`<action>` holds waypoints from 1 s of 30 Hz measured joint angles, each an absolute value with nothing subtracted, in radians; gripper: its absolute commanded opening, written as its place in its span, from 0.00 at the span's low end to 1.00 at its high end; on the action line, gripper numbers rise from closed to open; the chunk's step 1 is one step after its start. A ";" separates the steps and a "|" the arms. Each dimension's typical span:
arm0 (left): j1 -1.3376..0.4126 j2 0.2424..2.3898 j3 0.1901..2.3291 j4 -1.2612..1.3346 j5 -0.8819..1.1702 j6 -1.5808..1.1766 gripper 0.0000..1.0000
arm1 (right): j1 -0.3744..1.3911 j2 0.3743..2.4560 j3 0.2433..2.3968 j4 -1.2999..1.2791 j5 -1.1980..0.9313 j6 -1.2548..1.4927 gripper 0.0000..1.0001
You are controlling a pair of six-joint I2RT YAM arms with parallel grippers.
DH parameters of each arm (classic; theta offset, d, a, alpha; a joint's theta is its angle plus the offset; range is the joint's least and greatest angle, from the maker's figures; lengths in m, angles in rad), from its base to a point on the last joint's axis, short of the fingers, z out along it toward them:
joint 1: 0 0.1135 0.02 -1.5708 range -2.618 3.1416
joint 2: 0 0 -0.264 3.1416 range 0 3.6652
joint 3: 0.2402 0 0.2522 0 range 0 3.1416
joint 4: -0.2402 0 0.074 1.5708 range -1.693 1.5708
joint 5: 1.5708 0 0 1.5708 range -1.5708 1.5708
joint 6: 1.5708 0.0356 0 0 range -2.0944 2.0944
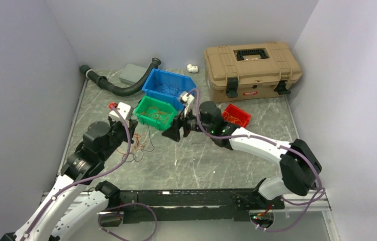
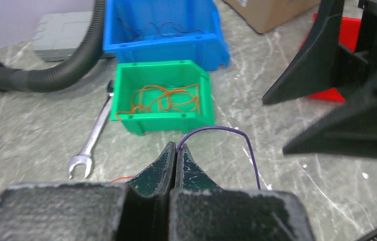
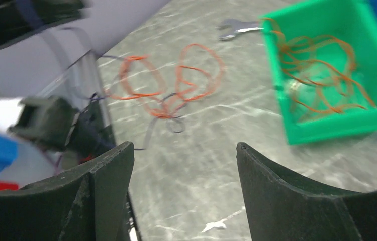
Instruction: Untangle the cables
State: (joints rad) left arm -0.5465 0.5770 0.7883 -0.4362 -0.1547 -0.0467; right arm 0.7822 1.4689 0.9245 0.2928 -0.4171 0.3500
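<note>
A loose tangle of orange and dark cables (image 3: 171,85) lies on the table left of the green bin (image 3: 337,120); it also shows in the top view (image 1: 137,144). More orange cables (image 2: 161,100) sit in the green bin (image 2: 141,123), and dark ones (image 2: 161,30) in the blue bin (image 2: 126,47). My left gripper (image 2: 177,148) is shut on a thin purple cable (image 2: 226,129) that arches to the right above the table. My right gripper (image 3: 184,150) is open and empty, high over the table just right of the tangle, in front of the green bin (image 1: 179,131).
A wrench (image 2: 93,135) lies left of the green bin. A red bin (image 1: 237,115) holds cables behind the right arm. A tan toolbox (image 1: 252,65), a black corrugated hose (image 1: 121,88), a grey box (image 1: 133,74) and a white fitting (image 1: 192,68) are at the back.
</note>
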 measured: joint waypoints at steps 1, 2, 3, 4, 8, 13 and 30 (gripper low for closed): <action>-0.546 0.593 0.798 -0.437 -0.127 -0.047 0.00 | 0.807 1.454 0.925 0.285 -0.432 0.329 0.77; -0.546 0.607 0.807 -0.437 -0.100 -0.048 0.00 | 0.833 1.439 0.925 0.285 -0.450 0.312 0.77; -0.546 0.624 0.818 -0.435 -0.064 -0.051 0.00 | 0.852 1.423 0.925 0.286 -0.462 0.300 0.76; -0.546 0.638 0.826 -0.431 -0.028 -0.057 0.00 | 0.862 1.412 0.925 0.289 -0.472 0.294 0.75; -0.546 0.681 0.842 -0.424 0.073 -0.093 0.00 | 0.875 1.386 0.925 0.328 -0.493 0.287 0.71; -0.546 0.738 0.866 -0.412 0.170 -0.133 0.00 | 0.893 1.386 0.925 0.344 -0.491 0.291 0.52; -0.549 0.783 0.886 -0.318 0.285 -0.227 0.95 | 0.897 1.276 1.025 0.099 -0.223 0.298 0.00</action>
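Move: Between the left hand's shut fingers is the purple cable. The right hand's open fingers wait about 12 cm to the left hand's right, 3 ahead and 5 lower. For the right hand, the cable therefore lies some 12 cm left, 3 back and 5 up. Counted from the left hand, the green bin stands about 20 cm ahead, 9 right and 22 below; the orange cable tangle lies roughly 3 ahead, level sideways and 23 below. Bringing the purple cable about 9 cm to the right, the left hand swings some 20 degrees clockwise to meet the right. The right hand draws back 6 cm while rising 5 and easing left, then pinches the cable beside the left fingertips. The left opens wide and lets go as the right lifts on, drifting forward and right. ##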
